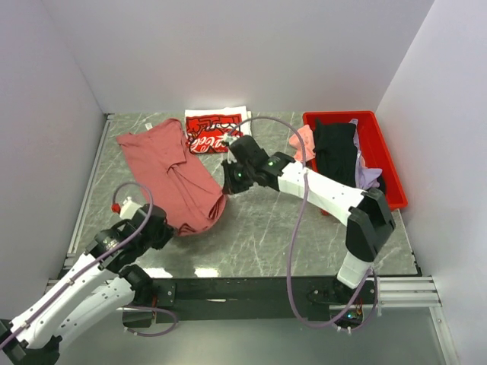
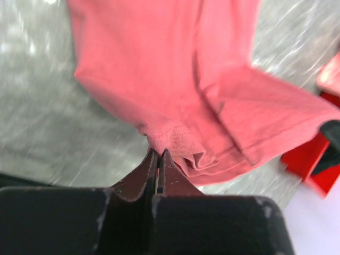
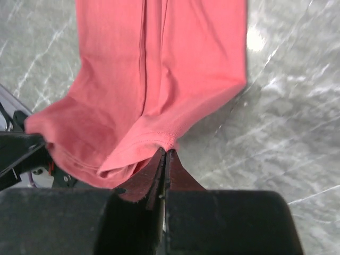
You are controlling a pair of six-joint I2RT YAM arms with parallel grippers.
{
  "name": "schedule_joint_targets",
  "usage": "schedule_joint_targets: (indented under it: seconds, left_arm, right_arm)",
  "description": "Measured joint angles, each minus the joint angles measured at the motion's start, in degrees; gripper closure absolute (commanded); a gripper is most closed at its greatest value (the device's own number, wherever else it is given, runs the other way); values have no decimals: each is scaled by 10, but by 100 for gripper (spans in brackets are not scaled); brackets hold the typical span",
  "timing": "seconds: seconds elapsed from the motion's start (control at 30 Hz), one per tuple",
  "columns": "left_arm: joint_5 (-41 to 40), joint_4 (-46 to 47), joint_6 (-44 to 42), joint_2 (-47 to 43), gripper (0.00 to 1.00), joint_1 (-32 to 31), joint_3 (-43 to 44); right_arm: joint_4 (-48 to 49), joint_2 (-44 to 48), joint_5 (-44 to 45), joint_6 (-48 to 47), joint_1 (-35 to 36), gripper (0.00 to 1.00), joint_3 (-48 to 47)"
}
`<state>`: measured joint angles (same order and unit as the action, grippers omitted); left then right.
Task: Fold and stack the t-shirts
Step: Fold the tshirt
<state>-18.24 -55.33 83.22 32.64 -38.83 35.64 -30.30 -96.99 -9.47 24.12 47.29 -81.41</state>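
Note:
A dusty-rose t-shirt [image 1: 171, 171] lies rumpled on the left half of the marble table, its upper part near the back left. My left gripper [image 2: 158, 152] is shut on a corner of its hem [image 2: 170, 139] at the near left. My right gripper [image 3: 166, 152] is shut on the hem's other corner [image 3: 159, 139], near the table's middle [image 1: 226, 185]. A folded red-and-white t-shirt [image 1: 214, 131] with white script lies flat at the back centre. Black [image 1: 335, 148], pink [image 1: 303, 139] and lavender [image 1: 368, 176] t-shirts lie in the red bin.
The red plastic bin [image 1: 382, 144] stands at the back right against the wall. White walls close in the table [image 1: 304, 236] on three sides. A metal rail [image 1: 95, 179] runs along the table's left edge.

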Motion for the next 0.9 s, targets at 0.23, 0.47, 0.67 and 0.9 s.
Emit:
schedule_joint_targets:
  seconds: [0.23,0.47,0.67,0.9]
  left_arm:
    - [-92,15,-31,75,100,6,69]
    - [-110,62,-105,131,99,96,97]
    - [-57,143,-177,175,100,220,95]
    - [-19,210,-228,218,100,287,86]
  right_arm:
    - [-35,-68,0,-18,-16,100,-105]
    - [-54,-159,-12,-30,-27,100,-217]
    - [-52,-223,-40,-37,-44,100,-304]
    - [-35,-298,-61,-57,-55,100,-382]
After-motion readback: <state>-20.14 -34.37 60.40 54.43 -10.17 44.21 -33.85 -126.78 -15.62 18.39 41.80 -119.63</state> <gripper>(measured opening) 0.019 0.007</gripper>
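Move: Ahead of both closed grippers, which already hold the t-shirt's near edge clear of the table, lies the shirt's far end: about 36 cm forward, 4 cm left and 11 cm below the left hand, and some 26 cm forward, 23 cm left and 14 cm below the right. The folded Coca-Cola shirt is roughly 27 cm ahead and 3 cm left of the right hand; the peach cloth stands about 24 cm ahead and 25 cm to its right. Carrying the pinched near edge together, both hands sweep some 12 cm forward and 8 cm left over the t-shirt towards its far end. The left climbs about 4 cm, then starts to sink, while its wrist turns counter-clockwise and its left side rolls up, some 15 degrees each; the right stays nearly level. Both grippers keep shut on the fabric. ##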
